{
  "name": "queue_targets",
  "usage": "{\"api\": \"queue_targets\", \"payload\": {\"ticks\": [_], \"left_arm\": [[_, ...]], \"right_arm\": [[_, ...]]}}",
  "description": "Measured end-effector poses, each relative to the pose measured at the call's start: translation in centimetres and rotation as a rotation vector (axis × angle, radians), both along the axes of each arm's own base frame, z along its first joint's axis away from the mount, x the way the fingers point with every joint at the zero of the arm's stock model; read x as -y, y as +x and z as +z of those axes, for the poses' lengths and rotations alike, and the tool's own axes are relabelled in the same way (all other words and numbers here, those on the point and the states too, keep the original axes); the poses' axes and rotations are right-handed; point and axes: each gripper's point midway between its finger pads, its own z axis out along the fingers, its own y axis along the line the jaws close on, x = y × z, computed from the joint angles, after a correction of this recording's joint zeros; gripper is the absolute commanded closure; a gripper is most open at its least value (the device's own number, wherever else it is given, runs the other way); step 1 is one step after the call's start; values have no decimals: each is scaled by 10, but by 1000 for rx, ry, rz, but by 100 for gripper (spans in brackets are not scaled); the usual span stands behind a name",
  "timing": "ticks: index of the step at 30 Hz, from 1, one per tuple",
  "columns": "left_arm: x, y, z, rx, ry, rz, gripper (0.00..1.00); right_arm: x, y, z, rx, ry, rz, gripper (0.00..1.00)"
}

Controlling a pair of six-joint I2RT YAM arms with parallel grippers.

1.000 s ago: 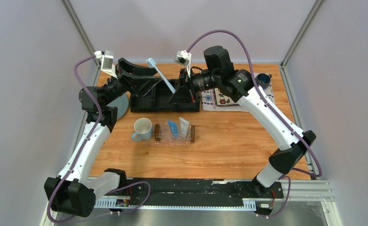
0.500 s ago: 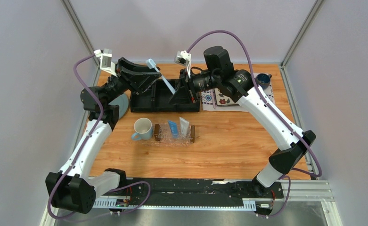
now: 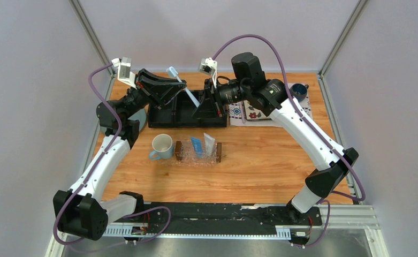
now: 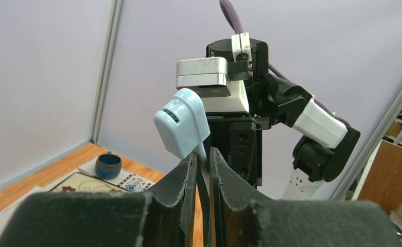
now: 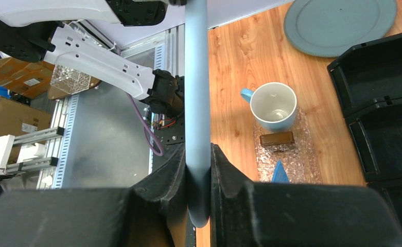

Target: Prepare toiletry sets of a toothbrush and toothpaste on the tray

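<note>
The pale blue toothbrush [image 3: 184, 87] is held in the air over the black organizer, its head [image 4: 182, 123] up and to the left. My right gripper [image 3: 200, 110] is shut on the low end of its handle [image 5: 197, 103]. My left gripper [image 3: 177, 85] is shut on its thin neck just below the head; the jaws [image 4: 203, 154] stand close on either side of the neck. The clear tray [image 3: 185, 155] with brown wooden end bars lies in front of the organizer. It holds a blue toothpaste tube [image 3: 196, 145] and a white one [image 3: 210, 143].
A white mug [image 3: 162, 145] with a blue handle stands at the tray's left end. The black three-compartment organizer [image 3: 164, 116] is at the back, a grey plate [image 3: 138, 119] to its left. A floral plate [image 3: 252, 113] and a small dark cup [image 3: 299, 91] are at the back right.
My left gripper has stayed at the toothbrush and its jaws have closed on the neck. The right arm and the toothbrush have stayed in place.
</note>
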Motion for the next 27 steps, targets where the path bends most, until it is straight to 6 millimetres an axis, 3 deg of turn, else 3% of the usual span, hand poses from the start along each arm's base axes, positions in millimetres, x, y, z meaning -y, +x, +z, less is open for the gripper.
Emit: {"api": "queue_targets", "payload": {"ticks": [2,5,8,15,22,27], "left_arm": [[0,-1,0,-5,-6,-7,100],[1,-3,1,-16,-15,-19,100],[2,-2,-1,-25,-15,-21,100],[2,-1,-11,0,33,20,100],[-3,-2,-27,72,144,117,100],[-9,4,-46,114,251,203,100]], "right_arm": [[0,1,0,3,0,-1,86],[-1,2,-2,10,0,3,83],[-1,3,-5,12,-3,5,73],[-1,9,-15,11,-25,-21,40],[6,15,-23,52,-66,-62,33],[24,26,-23,104,-95,-125,33]]}}
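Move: The toothbrush slants between the grippers, its lower end pinched in the right fingers and its neck between the left gripper's nearly shut tips. Its middle lies about 2 cm back, 2 cm right and 4 cm below the left hand, and roughly 3 cm ahead, 4 cm left and 5 cm above the right hand. Around 42 cm below the left hand, the mug stands about 3 cm ahead and 11 cm left, the blue toothpaste 2 cm ahead and 2 cm right. Hold the left gripper nearly in place and close it on the toothbrush's neck just below the head; then open the right fingers wide to let go of the handle end while sinking about 2 cm, and draw them off to the right and forward. Keep the left pinch and lower the brush about 5 cm, tipping the left fingers down and swinging them forward, some 20 degrees in all. ##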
